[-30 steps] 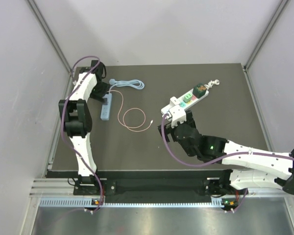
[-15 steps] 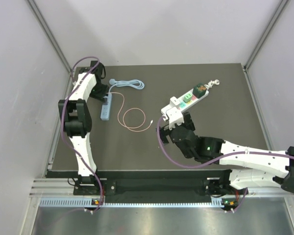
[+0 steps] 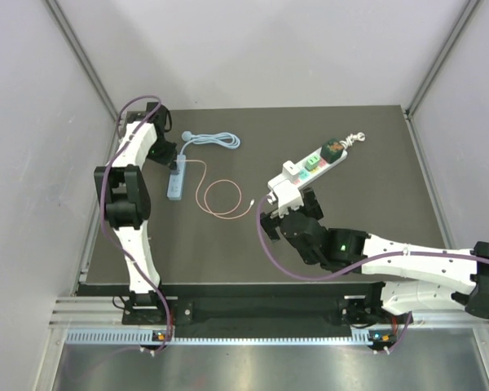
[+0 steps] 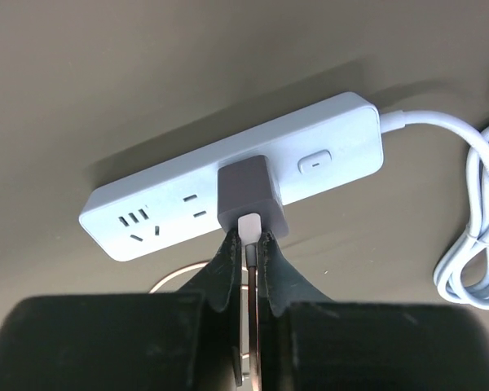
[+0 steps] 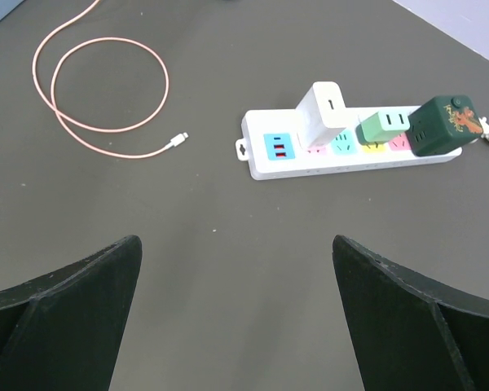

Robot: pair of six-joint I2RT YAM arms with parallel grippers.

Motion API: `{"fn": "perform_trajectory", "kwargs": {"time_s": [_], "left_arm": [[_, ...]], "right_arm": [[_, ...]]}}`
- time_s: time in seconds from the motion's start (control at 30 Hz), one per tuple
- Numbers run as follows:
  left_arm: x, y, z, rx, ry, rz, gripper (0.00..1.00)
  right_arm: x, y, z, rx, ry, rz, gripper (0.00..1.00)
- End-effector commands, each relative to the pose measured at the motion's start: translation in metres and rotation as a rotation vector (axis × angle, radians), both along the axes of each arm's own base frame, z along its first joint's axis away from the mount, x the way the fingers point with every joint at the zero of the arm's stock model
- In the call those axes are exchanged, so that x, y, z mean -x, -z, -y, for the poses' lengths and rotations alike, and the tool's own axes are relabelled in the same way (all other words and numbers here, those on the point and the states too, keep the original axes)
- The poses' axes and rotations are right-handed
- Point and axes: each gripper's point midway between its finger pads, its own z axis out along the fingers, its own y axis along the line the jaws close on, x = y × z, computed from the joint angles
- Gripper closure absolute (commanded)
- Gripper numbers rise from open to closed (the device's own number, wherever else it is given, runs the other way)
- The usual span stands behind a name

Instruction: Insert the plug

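Note:
A grey plug [image 4: 244, 183] sits on the socket next to the switch of the pale blue power strip [image 4: 334, 138], which lies flat on the dark table. A white connector [image 4: 251, 223] with a thin pink cable comes out of the plug's near face. My left gripper [image 4: 251, 243] is shut on that cable just behind the connector, with its fingertips against the plug's lower edge. In the top view the left gripper [image 3: 172, 160] is at the far end of the blue strip [image 3: 176, 186]. My right gripper [image 5: 235, 241] hangs wide open over bare table with nothing in it.
The pink cable [image 3: 220, 195] loops on the table, its free end [image 5: 178, 139] loose. A white power strip [image 5: 342, 155] carries a white adapter, a pale green one and a dark green one. The blue strip's white cord [image 3: 216, 141] is coiled at the back left.
My left gripper has closed on the cable at the plug, and the left arm has shifted a little. The right arm has barely moved, still open.

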Motion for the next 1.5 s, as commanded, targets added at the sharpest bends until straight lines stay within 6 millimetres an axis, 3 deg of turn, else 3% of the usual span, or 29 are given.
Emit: {"fn": "perform_trajectory", "kwargs": {"time_s": [0.0,0.17,0.4,0.5,0.7,0.97,1.1,1.2,1.33,1.47], "left_arm": [[0.009,0.03,-0.021,-0.028,-0.032,-0.06,1.0],[0.012,0.04,-0.027,-0.036,-0.032,-0.085,1.0],[-0.008,0.048,-0.028,-0.034,0.002,-0.051,1.0],[-0.007,0.055,-0.027,-0.034,0.005,-0.068,1.0],[0.006,0.087,-0.026,-0.023,0.005,-0.146,1.0],[-0.001,0.103,-0.03,-0.046,0.018,-0.157,1.0],[0.006,0.117,-0.025,-0.021,0.05,-0.2,1.0],[0.004,0.111,-0.025,-0.015,0.054,-0.205,0.97],[-0.007,0.085,-0.023,-0.02,0.082,-0.142,0.84],[-0.016,0.053,-0.022,-0.023,0.108,-0.082,0.6]], "right_arm": [[-0.001,-0.024,-0.007,-0.047,0.008,0.038,0.0],[-0.001,-0.025,-0.008,-0.047,0.008,0.039,0.0],[0.0,-0.025,-0.008,-0.042,0.008,0.042,0.0],[-0.001,-0.024,-0.008,-0.037,0.012,0.041,0.0],[-0.001,-0.023,-0.007,-0.027,0.016,0.045,0.0],[-0.004,-0.019,-0.006,0.011,0.027,0.056,0.0],[-0.005,-0.019,-0.007,0.012,0.029,0.062,0.0],[-0.005,-0.021,-0.008,0.008,0.031,0.06,0.0],[-0.003,-0.025,-0.008,-0.002,0.029,0.057,0.0],[0.001,-0.03,-0.009,-0.031,0.022,0.055,0.0]]}}
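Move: My left hand has its fingers shut around the pink cable's connector, with the grey plug on the blue power strip about 3 cm below and 1 cm to the left. The strip's middle lies some 7 cm down and 1 cm back. The blue cord coil is roughly 11 cm ahead and 11 cm right of the hand, the pink cable loop 8 cm back and 13 cm right. From my right hand, the grey plug lies about 23 cm ahead, 33 cm left and 15 cm lower. With my left fingers still shut at the connector, I bear down from above towards the grey plug, first barely moving, then sinking about 1.5 cm with a slight tilt. Then I open the fingers to roughly a third, letting go of the connector, and start back up by about 1 cm. ##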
